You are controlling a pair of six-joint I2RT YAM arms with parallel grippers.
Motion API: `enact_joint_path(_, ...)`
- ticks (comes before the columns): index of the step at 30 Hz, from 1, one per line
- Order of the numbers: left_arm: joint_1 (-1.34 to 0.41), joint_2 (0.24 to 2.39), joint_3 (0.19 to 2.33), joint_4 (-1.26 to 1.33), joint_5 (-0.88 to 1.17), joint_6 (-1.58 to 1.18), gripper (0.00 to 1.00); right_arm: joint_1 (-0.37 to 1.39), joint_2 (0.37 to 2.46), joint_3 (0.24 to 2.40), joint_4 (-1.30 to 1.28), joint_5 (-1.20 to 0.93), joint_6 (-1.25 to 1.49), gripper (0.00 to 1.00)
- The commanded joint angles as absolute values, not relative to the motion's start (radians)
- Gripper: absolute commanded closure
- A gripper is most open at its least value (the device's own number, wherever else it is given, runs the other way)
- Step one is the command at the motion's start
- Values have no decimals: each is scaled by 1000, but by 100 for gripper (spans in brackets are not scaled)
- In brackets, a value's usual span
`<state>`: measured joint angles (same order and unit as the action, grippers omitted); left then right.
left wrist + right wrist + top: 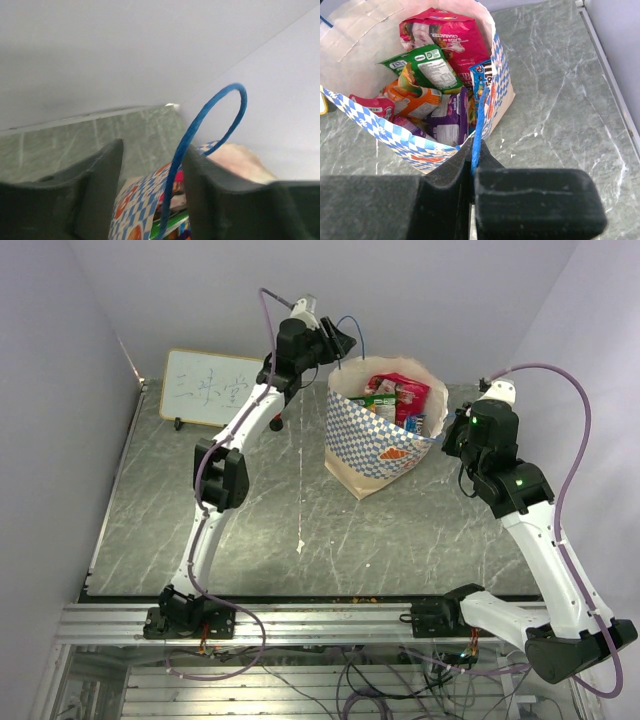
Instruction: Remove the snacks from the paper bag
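The paper bag (375, 445) stands upright at the back middle of the table, its mouth open. The snacks lie inside it: a pink packet (451, 36), a green one (423, 65), an orange one (415, 99), a purple one (451, 120) and a blue one (482, 75). My right gripper (473, 166) is shut on the bag's blue cord handle (479, 120) at the near right rim. My left gripper (152, 192) hangs over the far left rim, open. The other blue handle loop (200, 122) rises between its fingers, close to the right finger (215, 200).
A framed whiteboard (210, 388) leans against the back wall at the left. Walls close in the table at the back and on both sides. The marbled grey tabletop (300, 530) stretches in front of the bag to the metal rail at the near edge.
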<state>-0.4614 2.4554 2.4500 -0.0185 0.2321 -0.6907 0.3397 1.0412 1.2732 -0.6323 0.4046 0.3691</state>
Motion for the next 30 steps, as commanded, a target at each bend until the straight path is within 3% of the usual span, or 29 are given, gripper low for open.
enact_joint_path(1,-477,2500,2521,189,239,-758,53,336,1037,1280,-595,423,315,100)
enact_joint_path(2,-478,2511,2539,191,230,-750,61,337,1035,1279,-597,425,312,100)
enact_joint_path(4,-478,2509,2557,197,213,-734,65,336,1030,1276,-593,426,309,100)
enact_joint_path(10,-474,2380,2485,222,208,-737,92,336,1027,1309,-624,391,291,100)
enact_joint_path(23,-404,1789,1844,-53,180,-781,93,338,1060,1429,-666,152,257,100)
enact_joint_path(30,-317,1460,1516,-134,185,-781,93,339,1157,1469,-622,-161,349,100)
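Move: The bag's left handle is right at my left hand, its blue loop running up between the half-open fingers. The bag's body lies about 21 cm back, 9 cm to the right and 14 cm below; inside, the red snack packet is some 15 cm back and 13 cm right, 9 cm down. From my right hand, which already holds the other handle, the left handle is about 28 cm ahead and 22 cm to the left. I close my left fingers on the blue handle almost on the spot and pinch it, rise about 3 cm, then draw it back and left, some 14 cm each way, tipping the fingers slightly down. My right hand keeps its shut grip on the other handle and, once the left is pulling, swings about 6 cm left, turning some 20 degrees counter-clockwise. ##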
